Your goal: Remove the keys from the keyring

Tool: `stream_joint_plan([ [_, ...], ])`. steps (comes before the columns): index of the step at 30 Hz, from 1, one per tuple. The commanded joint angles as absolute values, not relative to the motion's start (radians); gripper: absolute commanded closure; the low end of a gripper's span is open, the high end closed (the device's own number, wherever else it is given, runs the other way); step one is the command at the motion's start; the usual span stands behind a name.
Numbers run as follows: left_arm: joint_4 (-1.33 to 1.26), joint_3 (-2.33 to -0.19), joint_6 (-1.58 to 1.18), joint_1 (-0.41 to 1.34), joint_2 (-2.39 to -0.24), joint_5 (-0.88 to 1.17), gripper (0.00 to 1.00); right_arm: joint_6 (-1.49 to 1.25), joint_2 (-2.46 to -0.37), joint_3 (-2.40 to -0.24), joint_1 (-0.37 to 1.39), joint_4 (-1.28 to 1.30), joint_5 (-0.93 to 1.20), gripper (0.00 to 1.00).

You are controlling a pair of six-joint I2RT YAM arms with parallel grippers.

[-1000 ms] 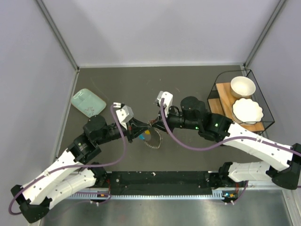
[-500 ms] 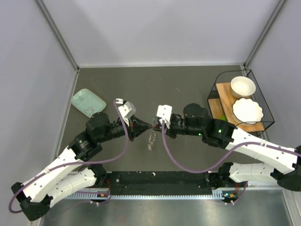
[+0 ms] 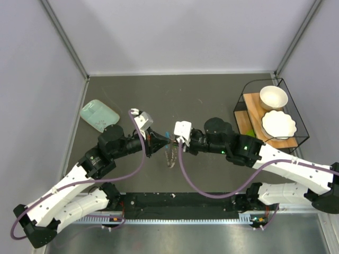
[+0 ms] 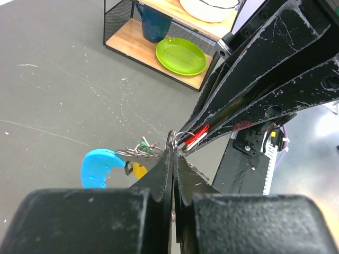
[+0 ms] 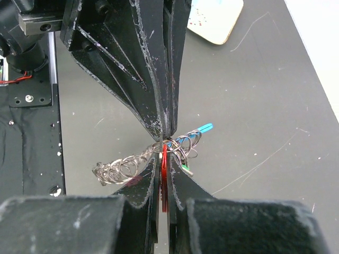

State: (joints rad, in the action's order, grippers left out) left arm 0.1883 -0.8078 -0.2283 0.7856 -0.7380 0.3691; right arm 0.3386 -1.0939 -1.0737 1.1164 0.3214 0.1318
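Note:
My two grippers meet tip to tip above the middle of the table. The left gripper point(image 3: 166, 141) point(image 4: 174, 153) is shut on a thin wire ring of the keyring point(image 4: 172, 138). From that ring hang the keyring's bright blue piece point(image 4: 98, 167), a yellow tag point(image 4: 139, 170) and a green-headed key point(image 4: 144, 144). The right gripper point(image 3: 173, 141) point(image 5: 164, 157) is shut on the red key point(image 5: 164, 177), held edge-on between its fingers. A chain of wire rings point(image 5: 121, 168) trails to the left of it, with the blue piece point(image 5: 204, 128) and green key point(image 5: 186, 169) to the right. The bunch point(image 3: 171, 156) dangles below the fingertips.
A mint-green flat box point(image 3: 99, 115) lies at the left of the table. At the right stands a black wire rack point(image 3: 288, 138) with a white bowl point(image 3: 273, 97) and a white scalloped plate point(image 3: 278, 124) on top, and a green plate point(image 4: 181, 56) and a blue cup point(image 4: 154, 24) on its lower shelf.
Both grippers have stayed tip to tip. The bunch still hangs between them. Over the last half second little has moved.

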Motion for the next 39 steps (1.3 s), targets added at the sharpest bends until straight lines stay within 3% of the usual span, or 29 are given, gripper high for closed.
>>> stream_joint_plan([
  [1,0.07,-0.847,-0.267,0.788,-0.736,0.422,1.0,0.357,-1.106,-1.091,1.137,0.261,0.132,1.0],
  [4,0.129,-0.865,-0.229,0.79,-0.736,0.422,0.97,0.351,-1.083,-1.094,1.137,0.256,0.129,1.0],
  [9,0.23,-0.914,-0.126,0.79,-0.733,0.407,0.75,0.442,-1.029,-1.063,1.134,0.261,0.202,1.0],
  [11,0.256,-0.923,-0.086,0.79,-0.723,0.407,0.62,0.475,-1.011,-1.052,1.129,0.262,0.244,1.0],
  [15,0.31,-0.948,-0.015,0.79,-0.7,0.439,0.54,0.524,-0.971,-1.046,1.115,0.301,0.348,1.0],
  [26,0.347,-0.93,0.216,0.79,-0.712,0.787,0.53,0.805,-0.922,-1.094,1.048,0.495,0.744,1.0],
  [39,0.146,-0.916,0.046,0.792,-0.862,1.166,0.52,0.956,-0.933,-1.094,1.048,0.531,0.933,1.0],
])
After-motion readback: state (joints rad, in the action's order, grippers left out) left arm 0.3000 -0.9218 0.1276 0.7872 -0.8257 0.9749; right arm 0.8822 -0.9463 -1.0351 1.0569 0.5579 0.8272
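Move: The red key sits between my shut right fingers, at the fingertips. From my left hand, pinching the wire right beside it, the red key is about 2 cm to the right and 1 cm back, at much the same height. Most of the coiled keyring hangs some 5 cm below my left hand, about 2 cm back and 1 cm to the right; the blue key hangs about 3 cm ahead of that hand, level sideways and 4 cm lower. I open my left fingers to about half and let go of the wire, lifting that hand some 3 cm before drawing it back about 8 cm and sinking again. My right hand keeps its pinch on the red key and carries it about 10 cm back and a little right. The wrists turn opposite ways, left clockwise, right counter-clockwise by some 40 degrees, so both sets of fingers point more towards my base. ##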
